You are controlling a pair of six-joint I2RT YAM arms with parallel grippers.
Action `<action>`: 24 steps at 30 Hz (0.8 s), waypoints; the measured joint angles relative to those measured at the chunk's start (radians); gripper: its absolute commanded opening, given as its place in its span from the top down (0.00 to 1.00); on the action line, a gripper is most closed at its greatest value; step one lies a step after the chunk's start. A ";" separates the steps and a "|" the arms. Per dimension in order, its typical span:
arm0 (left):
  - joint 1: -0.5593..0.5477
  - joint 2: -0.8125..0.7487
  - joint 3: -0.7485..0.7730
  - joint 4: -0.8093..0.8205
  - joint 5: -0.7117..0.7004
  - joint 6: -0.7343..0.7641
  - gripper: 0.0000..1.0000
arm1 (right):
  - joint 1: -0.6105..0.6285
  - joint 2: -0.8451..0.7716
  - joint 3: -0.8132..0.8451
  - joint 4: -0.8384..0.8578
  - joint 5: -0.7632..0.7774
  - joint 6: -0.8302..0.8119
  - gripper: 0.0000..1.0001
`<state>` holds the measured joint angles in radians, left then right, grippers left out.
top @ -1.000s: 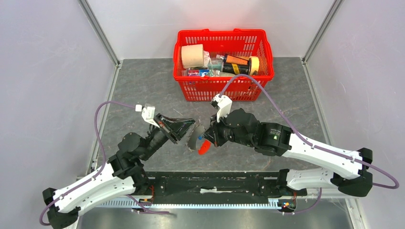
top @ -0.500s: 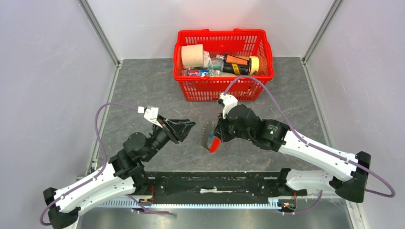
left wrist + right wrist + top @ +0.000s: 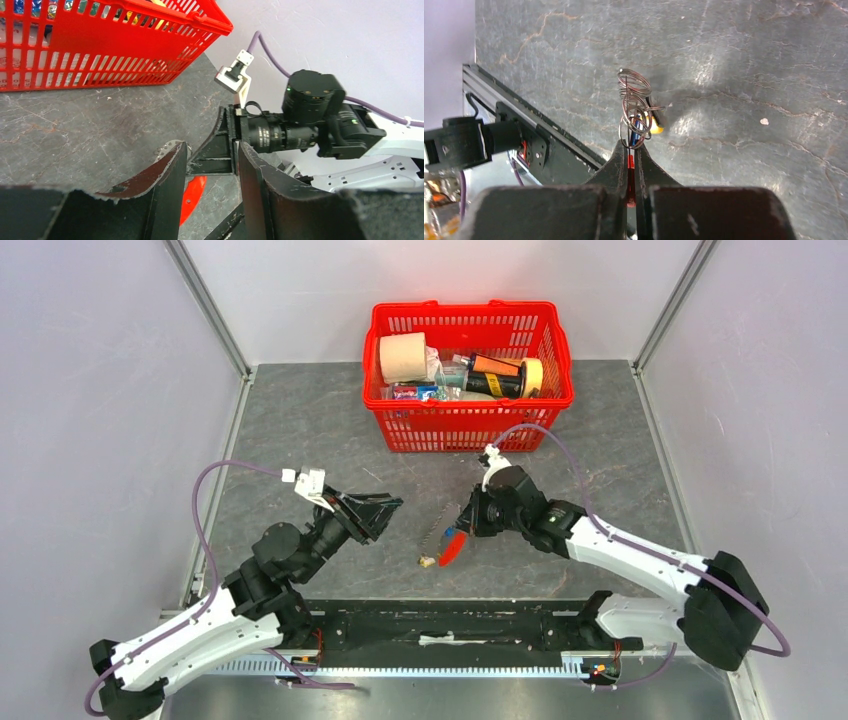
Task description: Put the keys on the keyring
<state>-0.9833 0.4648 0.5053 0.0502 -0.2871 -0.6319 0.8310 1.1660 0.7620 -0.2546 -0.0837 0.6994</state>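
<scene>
My right gripper (image 3: 462, 531) is shut on the red strap (image 3: 452, 549) of the keyring (image 3: 436, 538) and holds it low over the table. In the right wrist view the strap (image 3: 629, 165) is pinched between the jaws of that gripper (image 3: 630, 148). The silvery coil (image 3: 634, 97) sticks out ahead, with a small blue piece (image 3: 637, 125) inside it and the brass clasp (image 3: 655, 128) beside it. I cannot make out the keys separately. My left gripper (image 3: 386, 506) is open and empty, a short way left of the keyring. Its fingers (image 3: 167, 180) frame the red strap (image 3: 193, 197).
A red basket (image 3: 470, 426) full of household items stands at the back centre; it also shows in the left wrist view (image 3: 100, 55). The black base rail (image 3: 450, 625) runs along the near edge. Grey walls close in both sides.
My right arm has drawn back to the right with the keyring and lowered it, so the clasp now hangs near the table. My left gripper has pulled slightly back to the left.
</scene>
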 measured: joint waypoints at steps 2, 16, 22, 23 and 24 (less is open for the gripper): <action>0.000 -0.003 -0.003 -0.005 0.000 0.000 0.51 | -0.035 0.023 -0.048 0.074 -0.021 0.045 1.00; 0.000 -0.024 -0.005 -0.019 -0.006 -0.001 0.50 | -0.253 0.106 -0.276 0.399 -0.158 0.245 0.55; 0.000 -0.024 -0.008 -0.020 -0.020 -0.002 0.50 | -0.282 0.050 -0.333 0.390 -0.157 0.247 0.44; 0.000 -0.024 -0.010 -0.020 -0.022 -0.002 0.50 | -0.285 0.042 -0.337 0.385 -0.155 0.247 0.43; 0.000 -0.024 -0.012 -0.024 -0.023 -0.002 0.50 | -0.286 0.026 -0.340 0.370 -0.152 0.247 0.42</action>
<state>-0.9833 0.4408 0.4934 0.0265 -0.3099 -0.6342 0.5453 1.1915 0.4217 0.1154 -0.2356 0.9463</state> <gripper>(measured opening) 0.494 0.549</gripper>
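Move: The right gripper still holds the keyring by its red part. The bare patch of table to lay it on is about 3 cm ahead of that gripper, 1 cm to its left and 10 cm below. The keyring's yellow tag hangs some 7 cm left, 4 cm back and 8 cm lower, and the red basket's middle is roughly 35 cm ahead and 2 cm right, about level. From the left gripper, the patch lies about 5 cm ahead, 12 cm right and 24 cm down. Lower the right gripper about 7 cm towards the bare table, carrying the held keyring forward and to the right as it sinks, and roll the wrist some 25 degrees clockwise around the line of the fingers. Near the bottom, open the fingers to roughly half, letting go of the red part, while easing on to the right and slightly back. ##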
